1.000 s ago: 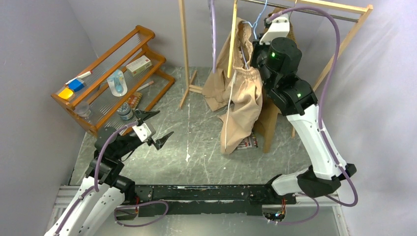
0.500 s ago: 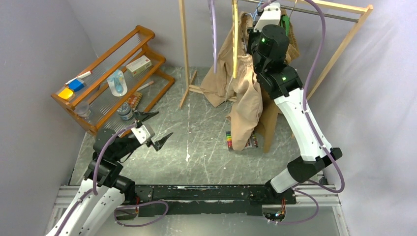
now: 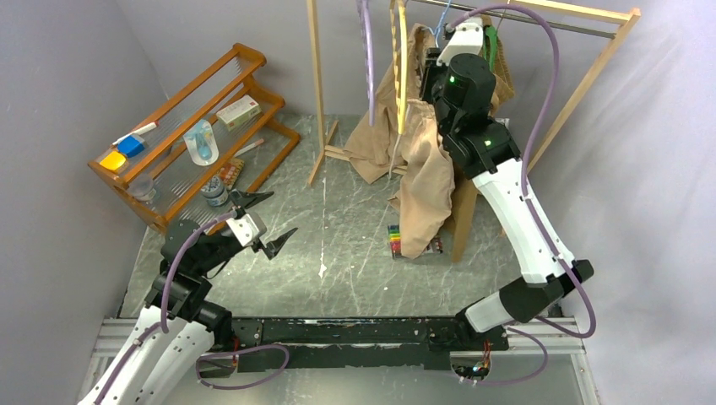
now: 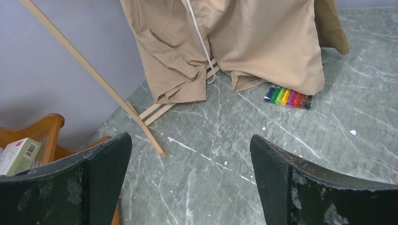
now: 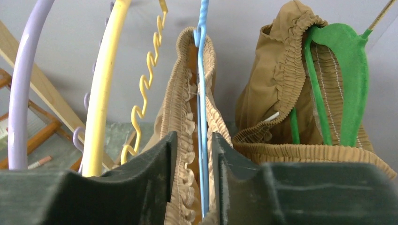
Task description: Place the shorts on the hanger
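The light tan shorts [image 3: 426,177] hang from the rail, their legs reaching down to the floor [image 4: 263,42]. In the right wrist view the gathered waistband [image 5: 180,117] wraps both sides of the thin light-blue hanger [image 5: 202,93], which runs straight up between my fingers. My right gripper [image 5: 193,138] is high at the rail, its jaws a little apart around waistband and hanger, no longer squeezing them. My left gripper [image 3: 272,218] hovers well above the floor at the left, wide open and empty [image 4: 190,140].
A yellow hanger [image 5: 105,84] and a lilac hanger [image 5: 21,93] hang left of the shorts. Darker brown shorts on a green hanger [image 5: 347,70] hang to the right. The wooden rack's post [image 3: 317,84], a shelf [image 3: 194,126] and a marker pack [image 4: 287,96] stand nearby.
My right arm has shifted a little left at the rail with the shorts, and its jaws have just parted slightly. The left arm has not moved.
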`<state>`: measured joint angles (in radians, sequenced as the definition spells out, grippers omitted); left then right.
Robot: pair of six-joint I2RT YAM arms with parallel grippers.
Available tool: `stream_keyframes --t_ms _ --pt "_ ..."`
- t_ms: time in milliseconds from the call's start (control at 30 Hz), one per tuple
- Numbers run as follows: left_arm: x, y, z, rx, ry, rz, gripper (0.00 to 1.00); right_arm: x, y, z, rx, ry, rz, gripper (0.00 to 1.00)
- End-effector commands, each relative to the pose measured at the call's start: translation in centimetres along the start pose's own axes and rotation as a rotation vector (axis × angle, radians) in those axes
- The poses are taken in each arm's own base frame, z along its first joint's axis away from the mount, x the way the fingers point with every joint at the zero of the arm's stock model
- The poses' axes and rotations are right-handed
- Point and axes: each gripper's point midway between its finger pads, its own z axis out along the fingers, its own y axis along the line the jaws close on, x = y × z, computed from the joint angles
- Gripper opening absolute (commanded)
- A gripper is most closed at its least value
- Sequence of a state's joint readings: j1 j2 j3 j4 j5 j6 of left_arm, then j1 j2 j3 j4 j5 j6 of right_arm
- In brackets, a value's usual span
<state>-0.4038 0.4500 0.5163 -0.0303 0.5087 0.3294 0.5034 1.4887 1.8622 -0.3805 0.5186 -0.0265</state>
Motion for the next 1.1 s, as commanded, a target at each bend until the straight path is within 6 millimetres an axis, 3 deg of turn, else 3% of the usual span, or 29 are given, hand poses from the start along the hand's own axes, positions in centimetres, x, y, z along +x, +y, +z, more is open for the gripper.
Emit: stream_keyframes --t_ms 0,200,433,667,800,933,1067 --pt "0.2 0.0 0.0 -0.002 0.000 -0.003 1.00 0.7 0.0 -1.9 -0.042 0.048 0.078 0.45" --pt "-0.7 1.3 -0.1 -0.076 -0.018 -0.044 0.99 2.5 -0.4 -4.9 -0.073 0.137 0.149 0.77" --pt "-4.3 4.5 -1.1 -0.253 -0.028 -0.240 1.00 4.6 -1.6 -10.0 -0.134 0.215 0.181 0.99" --pt "-8.3 6.6 -2.1 -0.352 -0.027 -0.388 0.99 5.7 -1.4 -14.7 -0.271 0.229 0.223 1.00" --pt "-9.7 6.6 -2.2 -0.346 -0.028 -0.460 1.00 6.9 -0.4 -17.1 -0.384 0.241 0.235 1.00" --pt "-10.2 5.7 -2.2 -0.307 -0.029 -0.522 1.00 9.0 0.1 -18.7 -0.429 0.276 0.291 1.00" --pt "-8.8 5.0 -2.3 -0.310 -0.023 -0.590 1.00 11.1 0.8 -19.9 -0.460 0.330 0.353 1.00"
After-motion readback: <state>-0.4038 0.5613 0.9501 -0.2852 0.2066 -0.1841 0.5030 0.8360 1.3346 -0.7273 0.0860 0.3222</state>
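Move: The right hand is level with the near arm of the blue hanger, its fingers already loosening around it; the hanger's middle lies about 6 cm ahead, with the rod some 7 cm ahead and 12 cm up. The shorts hang roughly 20 cm below, 2 cm ahead and 2 cm left. The yellow hanger is 7 cm left and 4 cm ahead. From the left hand, the blue hanger is about 27 cm ahead, 32 cm right and 22 cm higher. Backing straight off the blue hanger, the right hand comes about 19 cm towards the base and sinks some 10 cm, most steeply at the end. Its fingers spread from slightly to fully open, leaving the hanger's near arm, while the wrist swings counter-clockwise and tips down. The empty, open left hand rises about 11 cm, drifts left and rolls. ##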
